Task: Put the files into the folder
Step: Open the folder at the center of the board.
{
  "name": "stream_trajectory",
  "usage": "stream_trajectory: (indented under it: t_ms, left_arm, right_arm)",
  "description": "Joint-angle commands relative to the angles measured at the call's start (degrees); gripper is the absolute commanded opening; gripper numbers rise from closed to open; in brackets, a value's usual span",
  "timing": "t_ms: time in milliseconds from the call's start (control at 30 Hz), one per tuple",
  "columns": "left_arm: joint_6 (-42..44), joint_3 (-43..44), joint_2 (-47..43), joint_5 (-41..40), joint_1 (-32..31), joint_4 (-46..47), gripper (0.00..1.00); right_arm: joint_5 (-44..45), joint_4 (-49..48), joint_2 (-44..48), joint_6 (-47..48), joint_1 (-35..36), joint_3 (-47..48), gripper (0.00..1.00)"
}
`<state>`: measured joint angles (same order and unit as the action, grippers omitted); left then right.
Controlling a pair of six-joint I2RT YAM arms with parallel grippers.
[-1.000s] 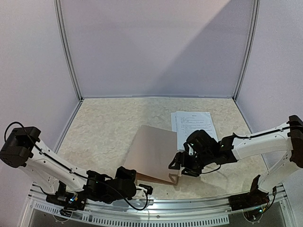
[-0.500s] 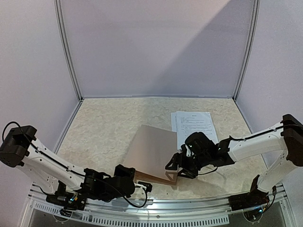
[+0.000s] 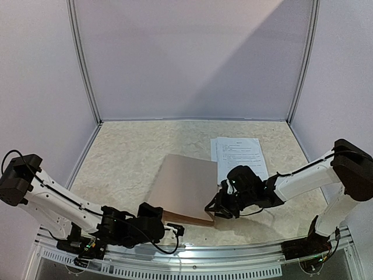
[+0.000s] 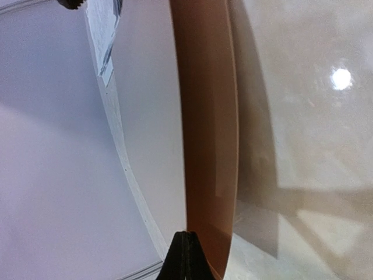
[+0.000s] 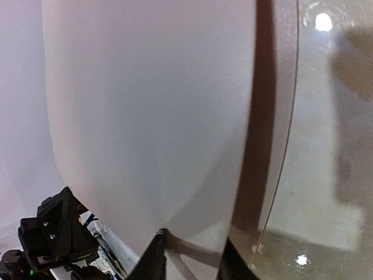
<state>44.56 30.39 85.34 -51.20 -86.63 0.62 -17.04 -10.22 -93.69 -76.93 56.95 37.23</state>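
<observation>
The taupe folder (image 3: 186, 186) lies slightly open in the middle of the table. Behind it to the right lie the files (image 3: 239, 153), white printed sheets, also at the top of the left wrist view (image 4: 105, 29). My right gripper (image 3: 217, 207) is at the folder's near right corner. In its wrist view the gripper (image 5: 192, 259) has a gap between its fingers (image 5: 152, 256), and the corner of the grey cover (image 5: 151, 116) lies in that gap. My left gripper (image 3: 175, 229) is shut on the folder's near left edge (image 4: 207, 146).
A metal rail (image 3: 192, 254) runs along the table's near edge, just in front of the left gripper. White walls (image 3: 186, 58) close the table in at the back and on both sides. A thin clear sheet edge (image 5: 285, 146) shows beside the folder.
The folder's near edge was raised a second ago and is still raised now. My right gripper has slid left and down to the folder's corner, with its jaws narrower. The left gripper has barely moved.
</observation>
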Motion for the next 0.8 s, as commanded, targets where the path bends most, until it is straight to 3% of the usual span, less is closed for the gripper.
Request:
stream_trajectory:
  t_ms: [0,67,100,167,200,267,333,433,567,767]
  left_arm:
    - [-5.45,2.55,-2.40,7.04,1.59,-9.10,0.00]
    - [-7.37,3.79,-3.36,11.03,2.75,-13.27,0.00]
    - [-8.01,4.18,-4.25,13.03,3.33,-14.97,0.09]
    - [-8.81,4.66,-6.67,17.71,4.89,-18.83,0.49]
    - [-9.10,4.86,-8.31,19.42,5.64,-20.33,0.64]
    - [-9.42,5.83,-11.91,22.58,8.13,-24.86,0.81]
    - [-9.53,8.07,-16.76,27.43,11.24,-30.25,0.91]
    - [-10.94,12.07,-22.82,36.03,17.96,-38.39,0.95]
    - [-12.83,12.96,-27.05,43.02,30.11,-39.39,1.00]
    - [-19.44,16.67,-19.85,45.37,47.45,-40.26,0.99]
  right_arm:
    - [-2.84,-5.21,-1.03,1.22,-0.41,2.78,0.16]
    - [-3.67,-2.59,-1.60,2.83,-0.59,5.31,0.07]
    - [-4.01,-0.72,-1.78,3.69,-0.72,6.82,0.04]
    - [-4.68,3.20,-2.16,6.40,-0.74,10.00,0.00]
    - [-4.98,5.00,-2.27,7.76,-0.71,11.53,0.00]
    - [-5.41,8.15,-2.30,9.99,-0.73,14.06,0.00]
    - [-5.03,12.92,-2.00,12.33,-0.82,17.05,0.00]
    - [-3.73,21.63,-1.69,15.73,-0.84,21.77,0.00]
    - [-1.89,33.68,-1.20,22.34,-0.84,29.36,0.00]
    - [4.21,54.76,0.13,30.55,-0.11,40.83,0.00]
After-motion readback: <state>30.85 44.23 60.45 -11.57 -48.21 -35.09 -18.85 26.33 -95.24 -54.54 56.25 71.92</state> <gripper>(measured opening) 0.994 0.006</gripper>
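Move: The folder's middle lies about 8 cm ahead of the right hand, 8 cm to its left and a couple of centimetres below; that hand is closing at the raised cover's near right corner. The files lie some 19 cm ahead of the right hand and 10 cm to its right. From the left hand, shut on the cover's near edge, the folder's middle is about 10 cm ahead, 6 cm right and 4 cm lower. Right hand pinches the cover's edge, lifting about 12 cm and leftward; left hand lets go and swings left-forward. ##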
